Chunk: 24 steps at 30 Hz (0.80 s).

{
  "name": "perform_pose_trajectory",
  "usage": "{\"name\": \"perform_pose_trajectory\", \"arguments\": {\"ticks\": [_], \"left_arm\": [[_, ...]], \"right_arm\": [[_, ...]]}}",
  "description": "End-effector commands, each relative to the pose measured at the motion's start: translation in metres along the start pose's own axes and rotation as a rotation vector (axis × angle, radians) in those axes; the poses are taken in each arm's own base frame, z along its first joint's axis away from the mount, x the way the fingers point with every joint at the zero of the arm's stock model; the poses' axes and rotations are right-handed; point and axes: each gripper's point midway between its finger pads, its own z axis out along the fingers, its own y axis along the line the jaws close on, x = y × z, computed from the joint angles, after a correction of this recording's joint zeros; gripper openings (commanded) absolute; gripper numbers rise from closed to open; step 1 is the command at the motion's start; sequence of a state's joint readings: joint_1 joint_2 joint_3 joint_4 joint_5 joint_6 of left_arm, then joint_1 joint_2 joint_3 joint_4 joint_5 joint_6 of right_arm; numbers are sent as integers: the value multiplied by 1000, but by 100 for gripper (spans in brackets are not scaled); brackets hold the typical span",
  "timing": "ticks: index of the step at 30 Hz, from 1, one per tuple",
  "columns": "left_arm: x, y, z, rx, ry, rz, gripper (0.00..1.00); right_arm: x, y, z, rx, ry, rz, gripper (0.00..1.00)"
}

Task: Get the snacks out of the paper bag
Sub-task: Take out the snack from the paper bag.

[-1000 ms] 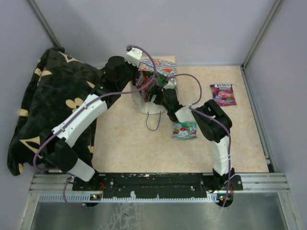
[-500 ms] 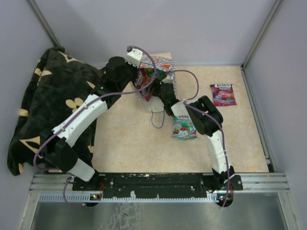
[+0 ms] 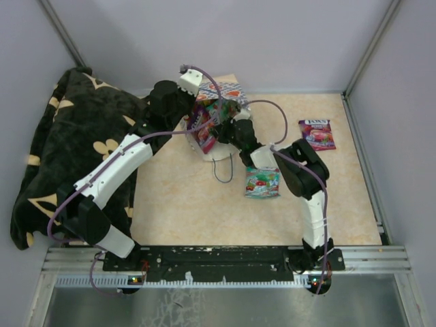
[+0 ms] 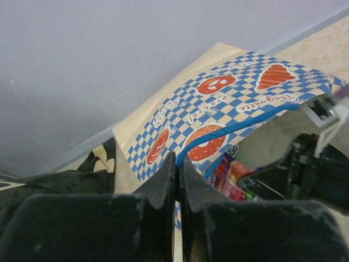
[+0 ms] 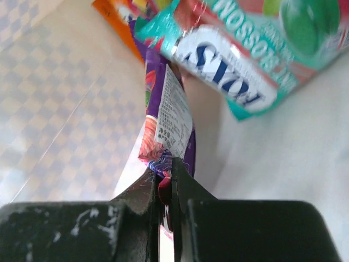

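The paper bag (image 3: 228,92) lies tipped near the back wall, its checkered band (image 4: 234,103) facing my left wrist camera. My left gripper (image 4: 179,164) is shut on the bag's blue string handle (image 4: 229,130) and holds the mouth up. My right gripper (image 5: 166,177) is inside the bag, shut on the lower edge of a purple snack packet (image 5: 166,109). A teal packet (image 5: 245,54) and an orange one (image 5: 117,11) lie beyond it in the bag. From above, the purple packet (image 3: 204,135) shows at the bag's mouth beside my right gripper (image 3: 223,126).
A teal snack packet (image 3: 262,184) lies on the beige table under my right forearm. A purple-pink packet (image 3: 317,134) lies at the right. A black floral blanket (image 3: 61,157) covers the table's left side. Grey walls close the back and sides.
My right gripper has shut on the purple packet inside the bag. The bag's mouth has shifted and more of the purple packet shows at it.
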<state>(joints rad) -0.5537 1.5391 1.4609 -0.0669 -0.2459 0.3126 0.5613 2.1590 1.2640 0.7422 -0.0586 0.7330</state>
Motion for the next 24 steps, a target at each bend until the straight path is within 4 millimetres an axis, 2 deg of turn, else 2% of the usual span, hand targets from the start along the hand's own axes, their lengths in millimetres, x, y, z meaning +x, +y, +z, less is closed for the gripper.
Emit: {"name": "perform_pose_trajectory", "arguments": {"ticks": [1, 6, 7, 10, 14, 20, 24], "left_arm": [[-17, 16, -2, -54, -45, -12, 6], [-13, 17, 4, -75, -21, -11, 6], [-12, 18, 5, -77, -15, -9, 6], [-12, 19, 4, -84, -16, -9, 6], [-11, 22, 3, -95, -13, -4, 6], [-11, 24, 3, -104, -13, -2, 7], [-14, 25, 2, -110, -21, -12, 7]], "right_arm": [[-22, 87, -57, -201, 33, 92, 0], [-27, 144, -114, -300, 120, 57, 0], [-38, 158, -130, -321, 121, 31, 0], [-46, 161, -158, -304, 180, -42, 0], [-60, 152, -199, -287, 287, -74, 0], [-74, 113, -274, -134, 440, -122, 0], [-95, 82, -313, -69, 393, 20, 0]]}}
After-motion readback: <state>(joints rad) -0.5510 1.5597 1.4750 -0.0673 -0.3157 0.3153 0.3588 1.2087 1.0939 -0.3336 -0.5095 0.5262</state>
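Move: Inside the bag's mouth, the right hand already grips the purple snack, whose middle is about 3 cm ahead and 5 cm to its left. The green snack on the open table lies some 13 cm back, 14 cm right and 10 cm lower; the teal snack left in the bag is about 9 cm ahead. The bag's lower blue handle lies 9 cm back, 10 cm below. From the left hand the green snack is roughly 9 cm back, 26 cm right, 33 cm lower. Drawing the purple snack out through the bag's mouth, the right hand pulls quickly straight back and climbs, then swings right over the table beside the green snack: about 20 cm back, 15 cm up and 13 cm right in all, turning some 20 degrees, mostly counter-clockwise. Its fingers keep their pinch, while the left hand keeps hold of the bag's upper handle, drifting only about a centimetre left. ##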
